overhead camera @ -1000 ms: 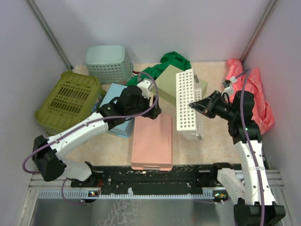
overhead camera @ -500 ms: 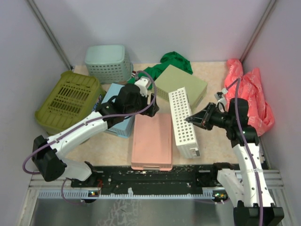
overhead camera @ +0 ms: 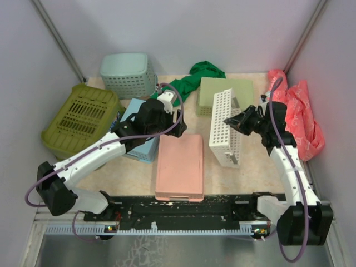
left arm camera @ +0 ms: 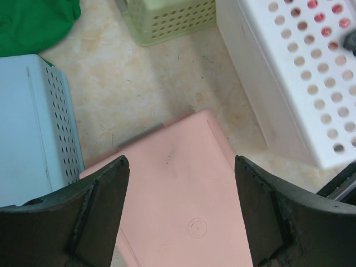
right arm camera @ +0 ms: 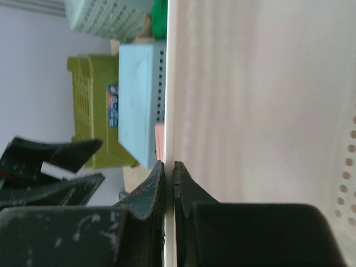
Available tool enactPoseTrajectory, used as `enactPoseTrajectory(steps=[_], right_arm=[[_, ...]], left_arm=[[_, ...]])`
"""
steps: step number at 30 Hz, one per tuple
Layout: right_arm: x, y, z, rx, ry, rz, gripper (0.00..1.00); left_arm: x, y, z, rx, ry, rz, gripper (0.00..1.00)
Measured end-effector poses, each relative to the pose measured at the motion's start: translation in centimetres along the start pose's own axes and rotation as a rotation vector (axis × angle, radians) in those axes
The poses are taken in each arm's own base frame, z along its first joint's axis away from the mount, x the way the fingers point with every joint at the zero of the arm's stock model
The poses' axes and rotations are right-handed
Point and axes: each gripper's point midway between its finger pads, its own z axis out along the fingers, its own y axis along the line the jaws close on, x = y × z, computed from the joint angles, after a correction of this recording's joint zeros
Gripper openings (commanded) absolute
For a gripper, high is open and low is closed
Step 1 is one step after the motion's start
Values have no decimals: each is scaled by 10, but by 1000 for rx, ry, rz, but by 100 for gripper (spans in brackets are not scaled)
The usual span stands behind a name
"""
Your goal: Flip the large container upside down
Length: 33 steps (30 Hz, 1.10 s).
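An olive-green slotted basket rests at the table's left side with a slotted face turned up; neither gripper touches it. It also shows far off in the right wrist view (right arm camera: 89,105). My right gripper (overhead camera: 229,120) is shut on the thin wall of the large container, a white perforated basket (overhead camera: 225,130), which stands tipped on its edge right of centre. In the right wrist view the fingers (right arm camera: 150,183) pinch that white wall (right arm camera: 250,83). My left gripper (left arm camera: 181,164) hangs open over the far end of a pink tray (left arm camera: 178,206), holding nothing.
A light blue basket (overhead camera: 130,111) lies between the olive basket and the pink tray (overhead camera: 179,167). A teal grid basket (overhead camera: 128,73) stands at the back left. Green cloth (overhead camera: 192,80) and a pale green box (overhead camera: 222,92) lie at the back, a red bag (overhead camera: 300,111) at the right.
The right gripper swung the white basket down toward the front, then back up and to the right. The pale green box shifted back and squared up. The left arm barely moved.
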Motion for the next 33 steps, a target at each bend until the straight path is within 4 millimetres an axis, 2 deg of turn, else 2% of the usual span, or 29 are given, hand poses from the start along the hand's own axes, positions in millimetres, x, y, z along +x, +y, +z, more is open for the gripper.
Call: enactPoseTrajectory(steps=[7, 10, 15, 17, 23, 25, 28, 33], right_arm=[[-59, -26, 38, 14, -112, 16, 0], [-71, -33, 46, 8, -130, 43, 0], [-81, -24, 42, -20, -159, 53, 0], [-84, -16, 36, -45, -172, 63, 0], [-92, 37, 11, -253, -216, 114, 0], [-91, 46, 6, -311, -213, 138, 0], [-84, 52, 3, -372, -187, 197, 0], [-64, 44, 2, -413, -126, 297, 0]], left_arm=[[1, 2, -10, 1, -13, -8, 82], [3, 3, -12, 1, -12, -16, 82], [6, 4, -13, -3, -4, -20, 82], [6, 4, -13, -3, -3, -20, 82], [6, 3, -13, -1, -3, -20, 82], [6, 3, -13, -2, -3, -20, 82], [6, 4, -13, -2, -3, -20, 82], [6, 4, -13, -2, -3, -20, 82]])
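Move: The white container, still pinched by its upper rim and standing on edge with its mouth to the right, has its middle about 4 cm left of the right hand and 10 below. The upturned light green container lies some 13 cm ahead and 2 right; the pink container is 17 cm back, 18 left, both about 17 below. From the left hand the light green one is roughly 16 cm ahead and 20 right. The white container is driven forward some 8 cm and about 4 to the right by the right hand, sinking slightly, its far end shoving the light green container. The right hand then lifts it about 9 cm, easing back and a little left, while rolling nearly 30 degrees so its left side rises and the mouth turns downward; the fingers keep their rim grip. ##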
